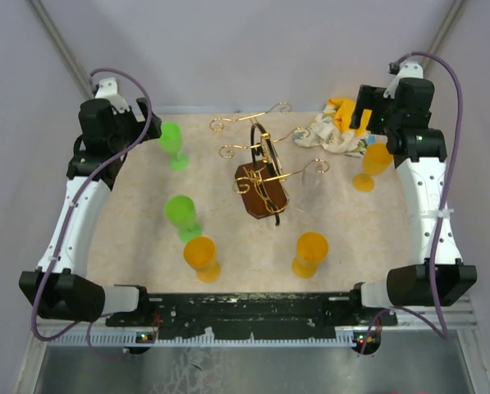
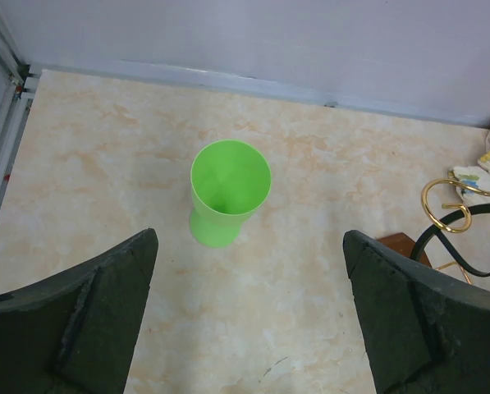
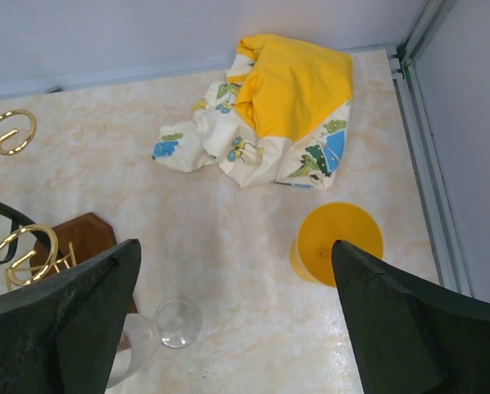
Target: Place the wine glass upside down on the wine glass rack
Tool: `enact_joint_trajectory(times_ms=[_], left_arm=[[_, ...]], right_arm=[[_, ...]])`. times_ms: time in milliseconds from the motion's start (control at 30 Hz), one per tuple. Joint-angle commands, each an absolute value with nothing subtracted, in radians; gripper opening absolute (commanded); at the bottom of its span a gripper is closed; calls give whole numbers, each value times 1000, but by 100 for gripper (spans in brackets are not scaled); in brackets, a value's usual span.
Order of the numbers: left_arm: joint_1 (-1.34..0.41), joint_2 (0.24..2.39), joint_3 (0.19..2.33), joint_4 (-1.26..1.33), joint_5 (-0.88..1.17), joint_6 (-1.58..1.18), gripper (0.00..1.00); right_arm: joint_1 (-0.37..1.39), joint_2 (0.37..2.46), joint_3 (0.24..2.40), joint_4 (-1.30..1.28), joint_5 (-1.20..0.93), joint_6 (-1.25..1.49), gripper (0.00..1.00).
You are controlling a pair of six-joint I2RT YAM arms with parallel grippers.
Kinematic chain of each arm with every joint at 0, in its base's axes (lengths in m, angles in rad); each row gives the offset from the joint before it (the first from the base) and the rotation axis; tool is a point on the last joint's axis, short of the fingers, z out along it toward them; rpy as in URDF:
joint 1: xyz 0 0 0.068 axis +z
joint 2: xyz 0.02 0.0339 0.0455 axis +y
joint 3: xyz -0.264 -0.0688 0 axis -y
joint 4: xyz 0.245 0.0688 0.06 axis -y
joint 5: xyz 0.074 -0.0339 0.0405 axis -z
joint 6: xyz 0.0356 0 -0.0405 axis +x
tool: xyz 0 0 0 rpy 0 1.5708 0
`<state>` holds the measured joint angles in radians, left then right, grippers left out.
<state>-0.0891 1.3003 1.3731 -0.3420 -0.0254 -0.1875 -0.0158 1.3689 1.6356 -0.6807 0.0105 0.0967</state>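
The wine glass rack [image 1: 261, 175], gold wire with curled arms on a dark brown wooden base, stands mid-table. Its base and curls show at the left edge of the right wrist view [image 3: 80, 238] and the right edge of the left wrist view [image 2: 462, 205]. A clear wine glass [image 1: 313, 182] stands upright just right of the rack, and in the right wrist view [image 3: 167, 328] it is near my left finger. My right gripper [image 3: 236, 242] is open and empty, high over the back right. My left gripper [image 2: 249, 246] is open and empty above a green glass [image 2: 228, 189].
Two green glasses [image 1: 172, 144] [image 1: 181, 215] stand left of the rack. Orange glasses stand at the front [image 1: 202, 256] [image 1: 310, 253] and the right [image 1: 374, 166], the last also in the right wrist view [image 3: 339, 242]. A crumpled yellow and white cloth [image 3: 269, 111] lies at the back right.
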Motion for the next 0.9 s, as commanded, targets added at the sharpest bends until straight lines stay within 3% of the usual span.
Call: enact_joint_trajectory(times_ms=[0,433,867], left_arm=[[-92,1304,1378,-317,-19,-196,100],[-92,1325,1413,-371,23,-208,100],[-91,1320,1421,-388,11,-163,100]], right_arm=[[-14,1373,1620,-653,72,86,99],[-31,1308,1492,-528,138,144,99],[-93,1372,1518,-636,218,117,99]])
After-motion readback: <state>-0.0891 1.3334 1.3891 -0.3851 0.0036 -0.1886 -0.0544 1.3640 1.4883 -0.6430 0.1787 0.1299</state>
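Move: The upright orange wine glass stands about 8 cm to the right hand's right, 2 cm ahead and some 28 cm below. The clear glass is about 11 cm left of that hand and 5 cm back; the rack is roughly 24 cm to its left, about level. The yellow-white cloth lies straight ahead, some 21 cm out. From the left hand the orange glass is about 61 cm right and 2 cm farther out. Down and to the right, the right hand sinks about 5 cm and shifts some 4 cm sideways towards the orange glass at the table's right side. The wrist swings roughly 10 degrees clockwise and tips slightly further down, with the fingers staying wide open and touching nothing. The left hand, also open, only sinks about 1.5 cm. ##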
